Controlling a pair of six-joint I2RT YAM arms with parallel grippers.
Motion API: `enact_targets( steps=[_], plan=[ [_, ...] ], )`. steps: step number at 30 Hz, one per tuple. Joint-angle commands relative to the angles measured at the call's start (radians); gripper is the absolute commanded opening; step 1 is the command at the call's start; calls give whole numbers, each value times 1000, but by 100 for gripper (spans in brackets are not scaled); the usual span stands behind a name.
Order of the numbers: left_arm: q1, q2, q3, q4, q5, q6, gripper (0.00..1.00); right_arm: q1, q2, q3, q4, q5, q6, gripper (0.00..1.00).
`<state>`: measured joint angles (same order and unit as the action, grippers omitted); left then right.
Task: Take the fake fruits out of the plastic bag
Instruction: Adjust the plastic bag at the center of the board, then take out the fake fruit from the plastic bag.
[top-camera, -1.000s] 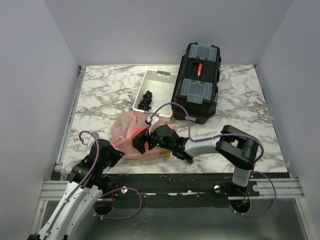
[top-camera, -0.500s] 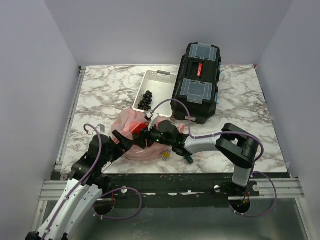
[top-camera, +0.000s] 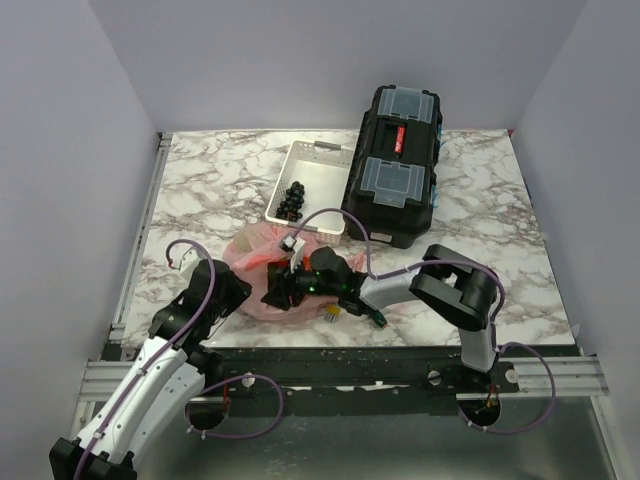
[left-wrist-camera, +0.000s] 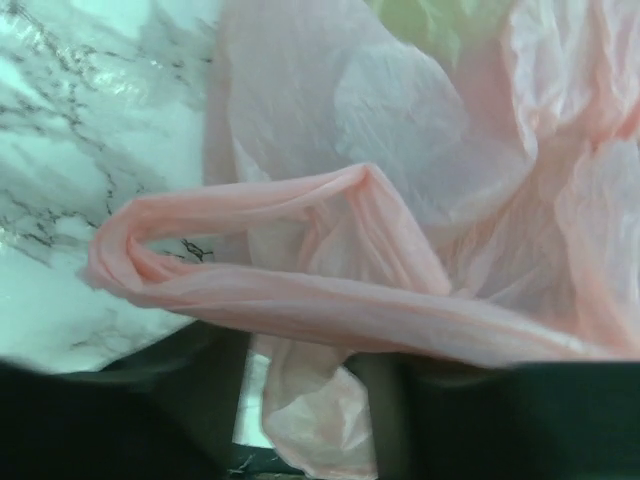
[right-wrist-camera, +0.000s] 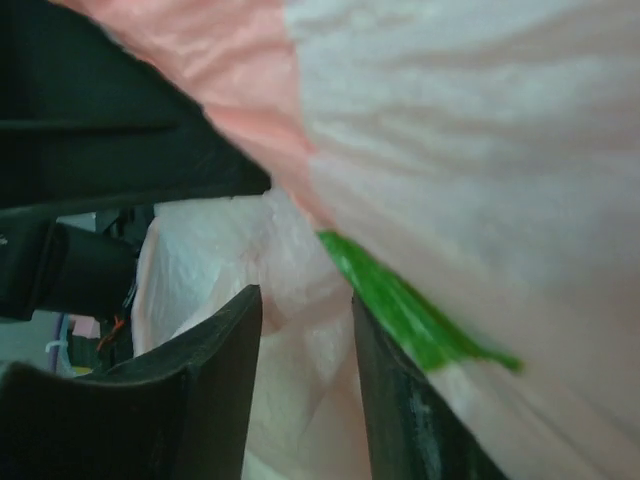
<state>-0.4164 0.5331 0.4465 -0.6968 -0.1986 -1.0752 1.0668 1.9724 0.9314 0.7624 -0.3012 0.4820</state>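
Note:
The pink plastic bag (top-camera: 248, 262) lies crumpled on the marble near the front edge, with a redder patch showing through it. My left gripper (top-camera: 238, 290) sits at its left side and is open. In the left wrist view the bag's handle loop (left-wrist-camera: 300, 250) crosses above the left gripper (left-wrist-camera: 300, 362), loose film hangs in the gap, and a pale yellow-green fruit (left-wrist-camera: 420, 20) shows through the film. My right gripper (top-camera: 280, 292) is pushed into the bag from the right. In the right wrist view the right gripper (right-wrist-camera: 305, 300) is partly open around bunched film, beside a sliver of green fruit (right-wrist-camera: 410, 318).
A white tray (top-camera: 312, 158) with a cluster of black grapes (top-camera: 292, 201) stands behind the bag. A black toolbox (top-camera: 393, 165) sits to its right. A small yellow item (top-camera: 330, 312) lies under the right wrist. A metal rail (top-camera: 140, 230) runs along the table's left side.
My left arm shifted slightly, opened and stayed at the bag's left side. My right gripper pushed further left into the bag and narrowed its jaws on the film.

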Motion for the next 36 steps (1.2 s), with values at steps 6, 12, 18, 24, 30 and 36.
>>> enact_targets(
  steps=[6, 12, 18, 24, 30, 36],
  plan=[
    [8, -64, -26, -45, -188, -24, 0, 10, -163, -120, -43, 138, -28, 59],
    [8, -156, -26, -92, -202, -19, 0, 10, -152, -42, -138, 279, -44, 52],
    [8, -157, -72, -40, -115, -17, 0, 11, -85, 75, -220, 371, -75, 53],
    [8, -142, -97, -27, -83, -9, 0, 12, 0, 174, -286, 374, -104, 64],
    [8, -152, -93, -37, -82, 2, 0, 16, 58, 200, -290, 379, -105, 68],
    [8, -167, -83, -40, -93, 5, 0, 16, 108, 224, -305, 395, -105, 68]
  ],
)
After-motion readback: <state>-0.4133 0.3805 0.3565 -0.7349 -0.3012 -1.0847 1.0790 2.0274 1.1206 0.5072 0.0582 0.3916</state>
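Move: The plastic bag's middle lies about 5 cm ahead of the right hand, 3 cm to its right and a few cm lower. From that hand, the black grapes are some 22 cm ahead and 5 cm right, the white basket 25 cm ahead and 10 cm right, and the yellow brush 4 cm back and 14 cm right. From the left hand, the bag's handle loop is about 2 cm ahead, practically at the fingers, and the bag's middle 3 cm ahead and 7 cm right. The bag's handle loop stays draped across the left fingers as they shut, seeming to pinch the film, and the hand draws about 3 cm left, rises slightly, then sinks. Among the bag's folds, the right hand first backs off to its right, then arcs up and forward some 8 cm, easing left, and sinks about 4 cm as its fingers open wider under the film. ##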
